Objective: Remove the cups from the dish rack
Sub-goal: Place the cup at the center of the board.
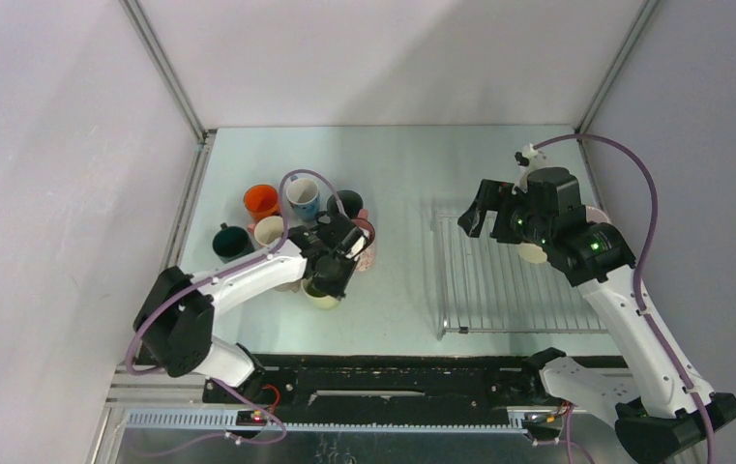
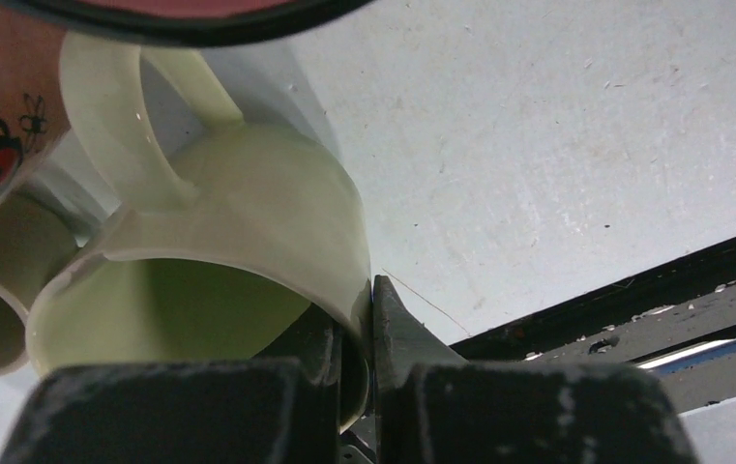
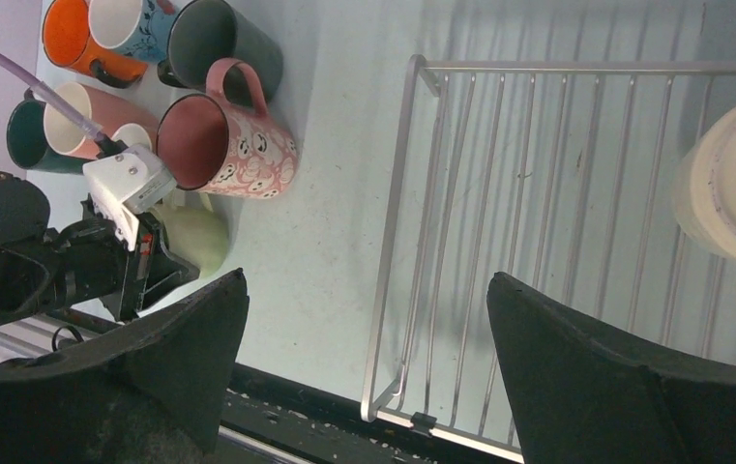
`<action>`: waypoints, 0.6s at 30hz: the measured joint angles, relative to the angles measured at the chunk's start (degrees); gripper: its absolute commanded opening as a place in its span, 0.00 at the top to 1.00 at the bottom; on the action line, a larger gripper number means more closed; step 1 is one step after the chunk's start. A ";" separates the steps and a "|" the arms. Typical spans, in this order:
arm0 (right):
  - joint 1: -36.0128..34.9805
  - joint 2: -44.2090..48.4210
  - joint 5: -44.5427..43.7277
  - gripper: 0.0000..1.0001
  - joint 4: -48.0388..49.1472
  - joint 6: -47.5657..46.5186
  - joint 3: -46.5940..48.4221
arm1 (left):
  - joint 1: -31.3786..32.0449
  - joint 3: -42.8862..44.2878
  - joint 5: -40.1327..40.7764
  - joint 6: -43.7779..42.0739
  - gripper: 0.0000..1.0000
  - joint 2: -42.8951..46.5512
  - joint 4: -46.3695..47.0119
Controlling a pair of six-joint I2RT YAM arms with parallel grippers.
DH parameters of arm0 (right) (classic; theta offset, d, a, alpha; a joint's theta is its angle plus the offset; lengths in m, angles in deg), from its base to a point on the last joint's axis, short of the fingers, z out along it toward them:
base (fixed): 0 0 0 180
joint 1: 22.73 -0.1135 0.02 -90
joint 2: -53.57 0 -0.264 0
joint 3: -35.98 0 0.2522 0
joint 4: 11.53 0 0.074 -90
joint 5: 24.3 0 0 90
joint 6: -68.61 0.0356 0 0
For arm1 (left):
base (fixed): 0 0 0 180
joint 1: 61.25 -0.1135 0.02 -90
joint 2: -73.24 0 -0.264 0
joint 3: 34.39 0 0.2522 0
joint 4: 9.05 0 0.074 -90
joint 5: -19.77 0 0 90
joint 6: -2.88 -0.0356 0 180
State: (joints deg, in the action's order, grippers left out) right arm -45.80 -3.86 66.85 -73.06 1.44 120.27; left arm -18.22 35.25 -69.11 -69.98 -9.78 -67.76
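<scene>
My left gripper (image 1: 330, 274) is shut on the rim wall of a pale green cup (image 2: 248, 193), one finger inside and one outside. That cup (image 1: 322, 298) sits low by the table at the front of a cluster of cups. My right gripper (image 3: 366, 278) hangs open and empty over the left edge of the silvery wire dish rack (image 3: 538, 193). In the top view the right gripper (image 1: 485, 215) is above the rack (image 1: 509, 290). A cream cup (image 3: 731, 193) stands upside down on the rack's far side, partly hidden under the right wrist (image 1: 535, 253).
Left of the rack stand an orange cup (image 1: 260, 201), a white and blue cup (image 1: 303, 196), a dark grey cup (image 1: 347, 203), a dark teal cup (image 1: 230, 240), a beige cup (image 1: 269, 230) and a pink patterned cup (image 3: 238, 145). A black rail (image 1: 393, 372) runs along the near edge.
</scene>
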 measured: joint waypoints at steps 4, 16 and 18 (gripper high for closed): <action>0.00 0.00 -0.11 0.00 -0.33 -0.04 -0.31 | 0.00 0.00 0.00 -0.39 0.86 -1.36 0.28; 0.00 0.02 -0.92 0.00 -1.31 0.07 -1.90 | 0.00 0.00 0.07 -1.18 0.43 -1.07 0.92; 0.00 0.09 -1.44 0.00 -1.38 0.20 -1.90 | 0.00 0.00 0.07 -1.25 0.36 -0.11 0.72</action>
State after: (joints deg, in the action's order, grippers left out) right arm -45.80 -3.77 65.40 -74.44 1.64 118.37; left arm -18.22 35.25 -69.04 -71.22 -9.89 -67.04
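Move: The left hand has the pale green cup by its right-hand rim, one finger inside; the cup's middle lies about 4 cm left of the hand, roughly level fore and aft, and some 3 cm below. The flowered pink mug stands about 10 cm ahead and 4 cm to the right, the small beige cup about 12 cm left and 2 cm ahead. From the right hand, the green cup lies some 36 cm left, 6 cm back and 24 cm below. Down the last half centimetre or so goes the left hand, setting the green cup on the board; it then all but stays in place while its fingers spread from nearly shut to about half open, letting go of the rim, with one finger still inside the cup and the other outside. At the very end the hand just begins to rise. Meanwhile the empty right hand, wide open, sinks about 2 cm above the rack. ##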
